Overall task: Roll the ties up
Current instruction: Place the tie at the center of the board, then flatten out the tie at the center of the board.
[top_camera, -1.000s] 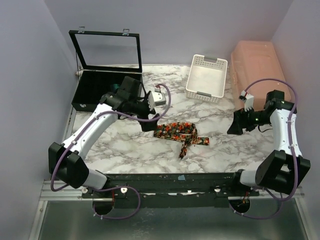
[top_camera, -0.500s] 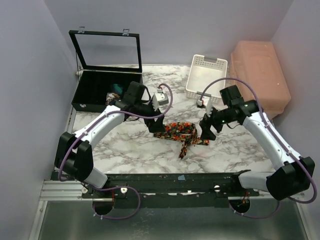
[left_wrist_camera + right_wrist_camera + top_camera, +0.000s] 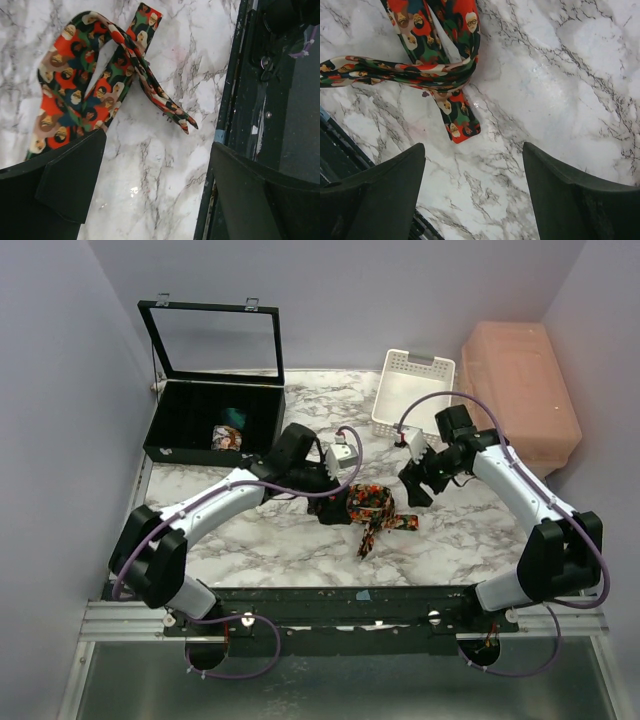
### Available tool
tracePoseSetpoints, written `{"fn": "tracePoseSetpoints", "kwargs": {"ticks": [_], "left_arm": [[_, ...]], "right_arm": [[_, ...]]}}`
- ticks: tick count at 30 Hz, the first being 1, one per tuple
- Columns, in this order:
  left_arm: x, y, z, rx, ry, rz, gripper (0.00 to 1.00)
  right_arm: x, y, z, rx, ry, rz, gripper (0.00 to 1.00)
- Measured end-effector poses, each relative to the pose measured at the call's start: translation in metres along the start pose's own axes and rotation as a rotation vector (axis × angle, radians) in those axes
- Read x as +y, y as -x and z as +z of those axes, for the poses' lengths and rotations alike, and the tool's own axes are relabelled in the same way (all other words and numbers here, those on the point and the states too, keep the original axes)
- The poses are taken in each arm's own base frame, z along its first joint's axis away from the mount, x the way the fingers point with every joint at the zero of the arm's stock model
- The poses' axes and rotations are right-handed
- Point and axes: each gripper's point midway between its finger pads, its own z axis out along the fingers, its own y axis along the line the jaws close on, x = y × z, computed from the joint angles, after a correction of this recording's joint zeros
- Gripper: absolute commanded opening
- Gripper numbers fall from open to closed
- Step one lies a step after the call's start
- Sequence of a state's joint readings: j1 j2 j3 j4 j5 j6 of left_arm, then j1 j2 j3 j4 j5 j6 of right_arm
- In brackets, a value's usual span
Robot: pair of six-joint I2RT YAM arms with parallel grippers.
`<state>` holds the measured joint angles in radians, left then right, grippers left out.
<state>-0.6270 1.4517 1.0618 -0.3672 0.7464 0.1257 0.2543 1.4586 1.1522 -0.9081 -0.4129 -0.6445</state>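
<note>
One tie [image 3: 372, 510], dark with red and orange print, lies crumpled and crossed over itself on the marble table [image 3: 470, 530]. My left gripper [image 3: 336, 508] hovers over its left end, open. In the left wrist view the tie [image 3: 75, 95] loops just beyond my left finger [image 3: 65, 185], with bare marble between the jaws of the gripper [image 3: 155, 192]. My right gripper [image 3: 416, 490] is open over the tie's right end. The right wrist view shows the tie [image 3: 435, 30], its narrow end [image 3: 462, 127] just ahead of the open gripper [image 3: 475, 197]. A rolled printed tie [image 3: 226, 437] and a teal tie [image 3: 235, 417] sit in the black case.
The black case [image 3: 190, 415] stands open at the back left, lid upright. A white slotted basket [image 3: 412, 390] is at the back centre, a pink lidded box [image 3: 520, 390] at the back right. The table's dark front rail [image 3: 235, 100] runs close to the tie.
The right arm swung in from the right side to the tie's right end. The left arm slid rightward over the tie's left end. The tie looks slightly bunched.
</note>
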Motion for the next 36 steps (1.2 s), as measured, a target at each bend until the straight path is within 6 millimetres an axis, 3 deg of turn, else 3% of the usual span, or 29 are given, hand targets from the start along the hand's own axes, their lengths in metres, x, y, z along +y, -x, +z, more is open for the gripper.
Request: {"fn": "tracePoseSetpoints", "kwargs": {"ticks": [6, 12, 14, 16, 19, 21, 25, 27, 29, 33, 36], "left_arm": [[-0.006, -0.023, 0.050, 0.074, -0.030, -0.083, 0.91], [-0.020, -0.051, 0.091, 0.172, -0.051, -0.105, 0.90], [-0.020, -0.059, 0.102, 0.198, -0.042, -0.108, 0.78], [-0.017, -0.063, 0.108, 0.217, -0.028, -0.114, 0.59], [-0.008, -0.064, 0.116, 0.238, 0.001, -0.124, 0.19], [-0.003, -0.061, 0.117, 0.250, 0.019, -0.122, 0.00], [0.004, -0.044, 0.104, 0.235, 0.053, -0.094, 0.00], [0.004, -0.025, 0.084, 0.204, 0.064, -0.065, 0.00], [0.005, 0.006, 0.059, 0.162, 0.074, -0.021, 0.00], [0.003, 0.096, -0.001, 0.018, 0.099, 0.155, 0.00], [0.000, 0.130, -0.041, -0.022, 0.116, 0.263, 0.00]], "right_arm": [[-0.006, -0.018, 0.002, 0.026, 0.001, 0.044, 0.80], [-0.038, -0.048, -0.005, 0.052, -0.025, 0.176, 0.80], [-0.042, -0.049, -0.008, 0.044, -0.028, 0.178, 0.81], [-0.042, -0.046, -0.010, 0.025, -0.025, 0.153, 0.81], [-0.039, -0.037, -0.017, -0.016, -0.029, 0.116, 0.82], [-0.038, -0.031, -0.021, -0.046, -0.034, 0.100, 0.83], [-0.039, -0.018, -0.024, -0.096, -0.034, 0.115, 0.83], [-0.043, -0.005, -0.026, -0.129, -0.024, 0.130, 0.84], [-0.049, 0.012, -0.029, -0.173, -0.012, 0.140, 0.84], [-0.063, 0.050, -0.038, -0.273, 0.008, 0.147, 0.85], [-0.071, 0.074, -0.048, -0.340, 0.006, 0.142, 0.85]]}}
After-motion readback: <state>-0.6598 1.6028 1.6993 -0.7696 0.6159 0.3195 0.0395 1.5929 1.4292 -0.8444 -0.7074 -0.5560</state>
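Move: From the open left hand, the tie's loose tail lies about 7 cm to the right, 2 cm back and 11 cm below. The tie's folded body is roughly 5 cm ahead and 6 cm right, its flat end some 15 cm right and 2 cm ahead, both at that same table height. From the open right hand, the tail is about 11 cm left, 7 cm back and 7 cm below. The left hand sinks about 11 cm while slanting right and slightly back, shuts its fingers on the tie's loose tail just above the board, then lifts it steeply, some 23 cm, carrying it forward and a little left. The right hand, open and empty, dips to the right, then rises forward and slightly left, away from the tie. ##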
